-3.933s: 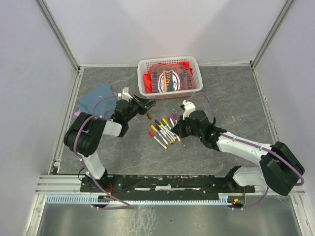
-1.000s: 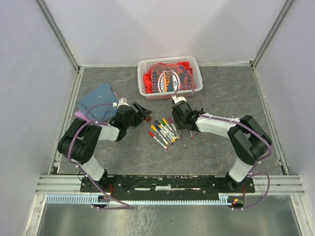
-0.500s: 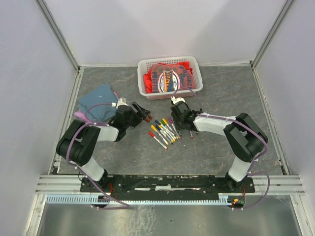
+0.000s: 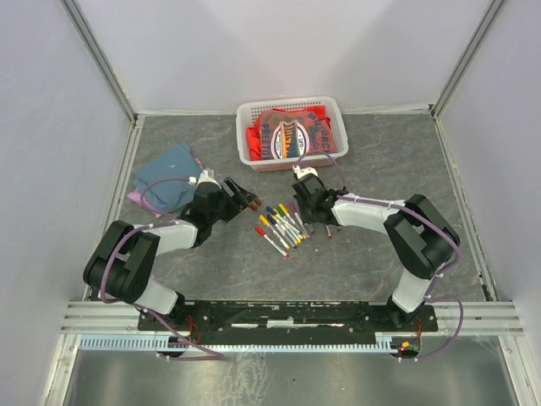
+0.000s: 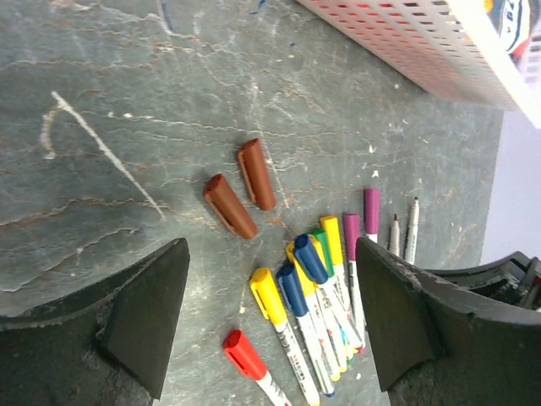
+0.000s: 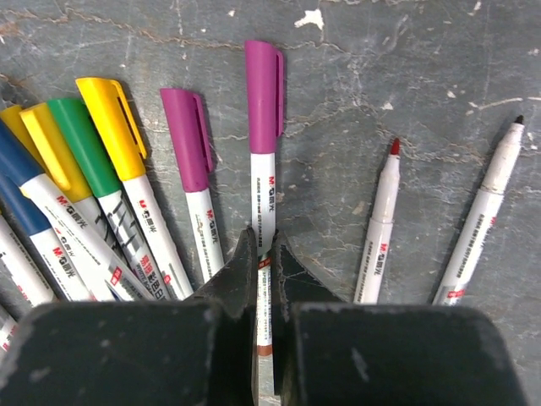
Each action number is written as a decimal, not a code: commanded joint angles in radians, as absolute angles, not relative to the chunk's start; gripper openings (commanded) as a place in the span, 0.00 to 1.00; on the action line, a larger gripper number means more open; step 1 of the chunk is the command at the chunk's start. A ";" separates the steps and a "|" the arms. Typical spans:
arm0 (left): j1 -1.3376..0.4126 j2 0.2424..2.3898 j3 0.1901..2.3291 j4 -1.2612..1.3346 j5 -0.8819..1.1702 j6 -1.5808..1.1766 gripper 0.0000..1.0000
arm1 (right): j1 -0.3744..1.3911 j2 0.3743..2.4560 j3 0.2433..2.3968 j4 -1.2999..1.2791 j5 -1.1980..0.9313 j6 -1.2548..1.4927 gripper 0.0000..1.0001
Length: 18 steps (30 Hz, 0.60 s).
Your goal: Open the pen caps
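Several pens (image 4: 283,224) with white barrels and coloured caps lie fanned out mid-table. In the right wrist view my right gripper (image 6: 264,244) is shut on the white barrel of a purple-capped pen (image 6: 264,93), which lies on the table beside another purple-capped pen (image 6: 190,135). My left gripper (image 5: 270,254) hangs open just left of the bundle, near the red-capped (image 5: 243,355), yellow-capped (image 5: 269,296) and blue-capped pens (image 5: 309,258), touching none. Two loose brown pen caps (image 5: 230,205) lie just beyond. Two uncapped pens (image 6: 380,228) rest to the right.
A white basket (image 4: 245,139) with red packets stands behind the pens. A blue cloth (image 4: 169,173) lies at the back left, behind my left gripper (image 4: 241,196). My right gripper (image 4: 306,203) sits just in front of the basket.
My right gripper has come down and is shut on the purple-capped pen's barrel. The left arm's elbow has swung left and nearer; its gripper has opened beside the pens.
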<state>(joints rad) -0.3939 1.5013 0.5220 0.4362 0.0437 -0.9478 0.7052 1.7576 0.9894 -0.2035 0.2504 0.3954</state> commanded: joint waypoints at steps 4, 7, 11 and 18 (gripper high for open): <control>-0.432 1.458 0.560 0.542 0.183 -0.888 0.85 | 0.705 1.598 0.968 -0.180 0.288 0.367 0.01; -0.455 1.462 0.589 0.557 0.217 -0.884 0.85 | 0.705 1.526 0.945 -0.161 0.257 0.365 0.01; -0.478 1.497 0.623 0.617 0.287 -0.922 0.85 | 0.708 1.475 0.932 -0.152 0.214 0.367 0.01; -0.515 1.572 0.680 0.681 0.331 -0.994 0.85 | 0.751 1.424 0.913 -0.145 0.187 0.378 0.01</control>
<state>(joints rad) -0.4953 1.5383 0.6247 0.6022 0.2813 -0.9501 0.7208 1.4708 0.9264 -0.1764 0.2119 0.3775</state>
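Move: Pinched in the right fingers by its white barrel, the purple-capped marker still lies along the table, its cap about 6 cm ahead of that hand and 1 cm to its left. A second purple-capped marker lies some 3 cm to the right hand's left and 1 cm back; the uncapped red-tip marker lies 5 cm to its right, level. From the open left hand the held purple cap is roughly 17 cm right, 3 cm ahead and 5 cm lower; the loose brown caps lie 2 cm ahead, 1 cm right, 5 cm below. Lifting nearly straight up by about 9 cm, the right hand keeps its pinch on the marker and tilts some 15 degrees so that its fingers point less steeply down. Meanwhile the left hand, fingers staying wide open, leaves the brown caps and sweeps about 9 cm right and 7 cm up towards the purple cap, turning clockwise. ##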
